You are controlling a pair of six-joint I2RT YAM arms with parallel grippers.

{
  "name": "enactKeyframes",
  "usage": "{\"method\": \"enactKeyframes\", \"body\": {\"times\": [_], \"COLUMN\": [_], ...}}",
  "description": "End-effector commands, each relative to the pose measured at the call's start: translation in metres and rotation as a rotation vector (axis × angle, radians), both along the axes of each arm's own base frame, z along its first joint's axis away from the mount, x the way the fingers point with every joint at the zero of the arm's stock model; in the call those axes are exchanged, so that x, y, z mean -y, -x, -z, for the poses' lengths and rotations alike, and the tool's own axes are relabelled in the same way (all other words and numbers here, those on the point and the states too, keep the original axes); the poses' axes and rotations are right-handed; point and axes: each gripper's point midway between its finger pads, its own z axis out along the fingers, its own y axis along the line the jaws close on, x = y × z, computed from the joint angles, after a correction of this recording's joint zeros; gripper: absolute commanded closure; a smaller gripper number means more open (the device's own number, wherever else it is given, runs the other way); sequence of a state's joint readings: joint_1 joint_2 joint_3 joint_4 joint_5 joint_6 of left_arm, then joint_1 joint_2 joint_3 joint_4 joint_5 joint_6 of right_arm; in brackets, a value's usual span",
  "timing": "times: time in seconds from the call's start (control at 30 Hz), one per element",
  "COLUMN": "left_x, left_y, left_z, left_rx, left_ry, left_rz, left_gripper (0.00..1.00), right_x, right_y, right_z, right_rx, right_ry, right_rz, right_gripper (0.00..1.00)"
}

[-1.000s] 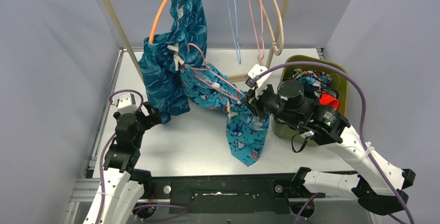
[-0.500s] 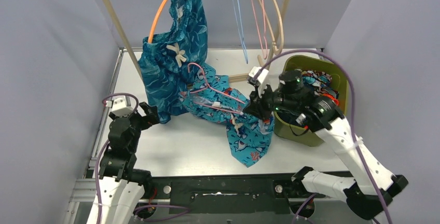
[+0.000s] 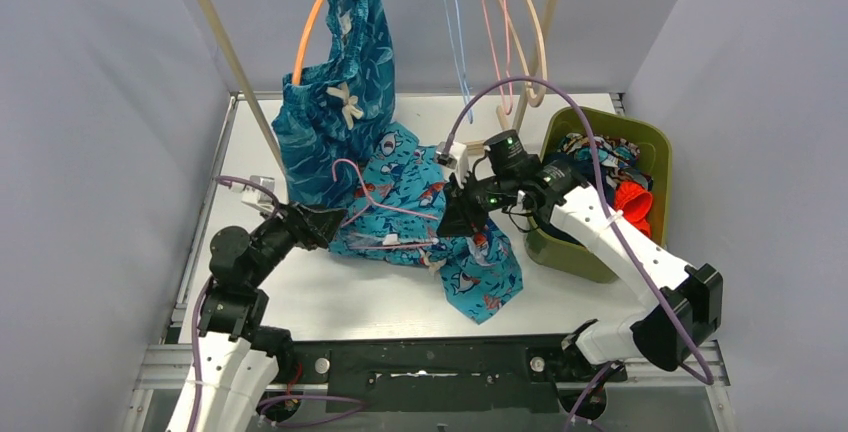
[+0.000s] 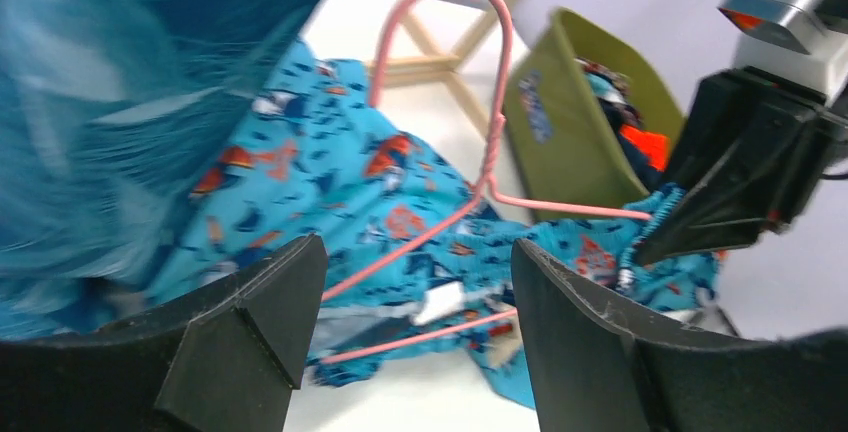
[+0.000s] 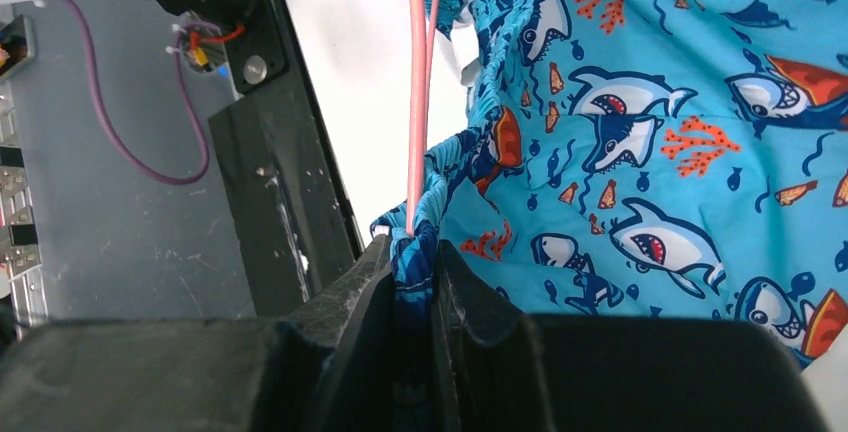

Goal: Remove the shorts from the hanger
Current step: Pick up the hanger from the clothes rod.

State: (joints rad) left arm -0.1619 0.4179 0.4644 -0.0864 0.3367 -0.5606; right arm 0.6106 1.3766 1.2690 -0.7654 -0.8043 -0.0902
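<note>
The turquoise cartoon-print shorts (image 3: 405, 187) lie crumpled mid-table, still threaded on a pink hanger (image 3: 385, 207). My right gripper (image 3: 452, 224) is shut on their gathered waistband at the hanger's right end; the right wrist view shows the fabric (image 5: 650, 132) pinched in the gripper (image 5: 413, 272), with the hanger wire (image 5: 415, 102) running out of it. My left gripper (image 3: 322, 222) is open and empty at the shorts' left edge. In the left wrist view the hanger (image 4: 492, 102) and shorts (image 4: 330, 182) lie ahead of its spread jaws (image 4: 415, 322).
Teal leaf-print shorts (image 3: 335, 122) hang on an orange hanger (image 3: 312, 22) from the wooden rail, just behind my left gripper. Several bare hangers (image 3: 500, 32) hang to the right. A green bin (image 3: 570, 252) holding other shorts stands at the right.
My right gripper has pulled the waistband left and down, so the waistband and hanger are now lower but still held above the table. My left arm has reached right, up to the shorts' edge.
</note>
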Motion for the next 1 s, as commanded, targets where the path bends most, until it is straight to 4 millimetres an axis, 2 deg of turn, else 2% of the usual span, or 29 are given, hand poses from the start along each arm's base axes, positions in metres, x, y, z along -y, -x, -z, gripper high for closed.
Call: {"method": "enactKeyframes", "body": {"times": [0.0,0.13,0.23,0.4,0.5,0.73,0.87,0.97], "left_x": [0.039,0.044,0.043,0.040,0.030,0.016,0.013,0.022], "left_y": [0.015,0.011,0.009,0.005,0.001,-0.004,-0.009,-0.013], "left_z": [-0.048,-0.050,-0.049,-0.040,-0.025,-0.026,-0.026,-0.019], "left_rx": [0.064,0.043,0.043,0.003,-0.059,-0.087,-0.098,-0.132], "left_ry": [0.099,0.094,0.106,0.080,0.032,0.025,0.078,0.137], "left_rz": [0.257,0.261,0.227,0.177,0.111,0.016,-0.026,0.001], "left_gripper": [0.33,0.33,0.34,0.49,0.55,0.66,0.67,0.66], "right_x": [-0.030,-0.049,-0.056,-0.059,-0.059,-0.063,-0.067,-0.072], "right_y": [0.019,0.029,0.031,0.024,0.019,0.016,0.018,0.019], "right_z": [-0.041,-0.034,-0.030,-0.031,-0.032,-0.024,-0.022,-0.023], "right_rx": [0.076,0.073,0.061,0.074,0.084,0.044,0.026,0.027], "right_ry": [-0.165,-0.153,-0.150,-0.152,-0.148,-0.123,-0.128,-0.147], "right_rz": [-0.082,-0.091,-0.086,-0.053,-0.030,0.017,0.020,0.020], "right_gripper": [1.00,1.00,1.00,1.00,1.00,1.00,1.00,1.00]}}
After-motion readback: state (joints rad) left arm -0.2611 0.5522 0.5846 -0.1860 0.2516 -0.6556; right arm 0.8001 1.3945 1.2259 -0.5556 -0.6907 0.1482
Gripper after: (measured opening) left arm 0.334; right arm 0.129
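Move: Just off the left hand's open fingertips, the pink hanger's neck lies about 6 cm to the right and 3 cm ahead, roughly level; its hook arches some 5 cm ahead, 3 cm right and a little above. The hanging teal shorts are about 13 cm straight ahead, higher. From the right hand, already pinching the hanger's end with the waistband, the left fingers are 16 cm left and 2 cm ahead, and the shark shorts' middle is 5 cm ahead, 2 cm left, some 12 cm below. Carrying the hanger's end and waistband in a kept grip, the right hand brings them about 5 cm left towards the left fingers, first also drawing back some 4 cm, then easing forward again slightly. The left hand reaches 4 cm right to meet the neck, then retreats about 2.5 cm left, tipping a little down, as its fingers close from about two-thirds to one-third open around the neck; no firm pinch is seen. ##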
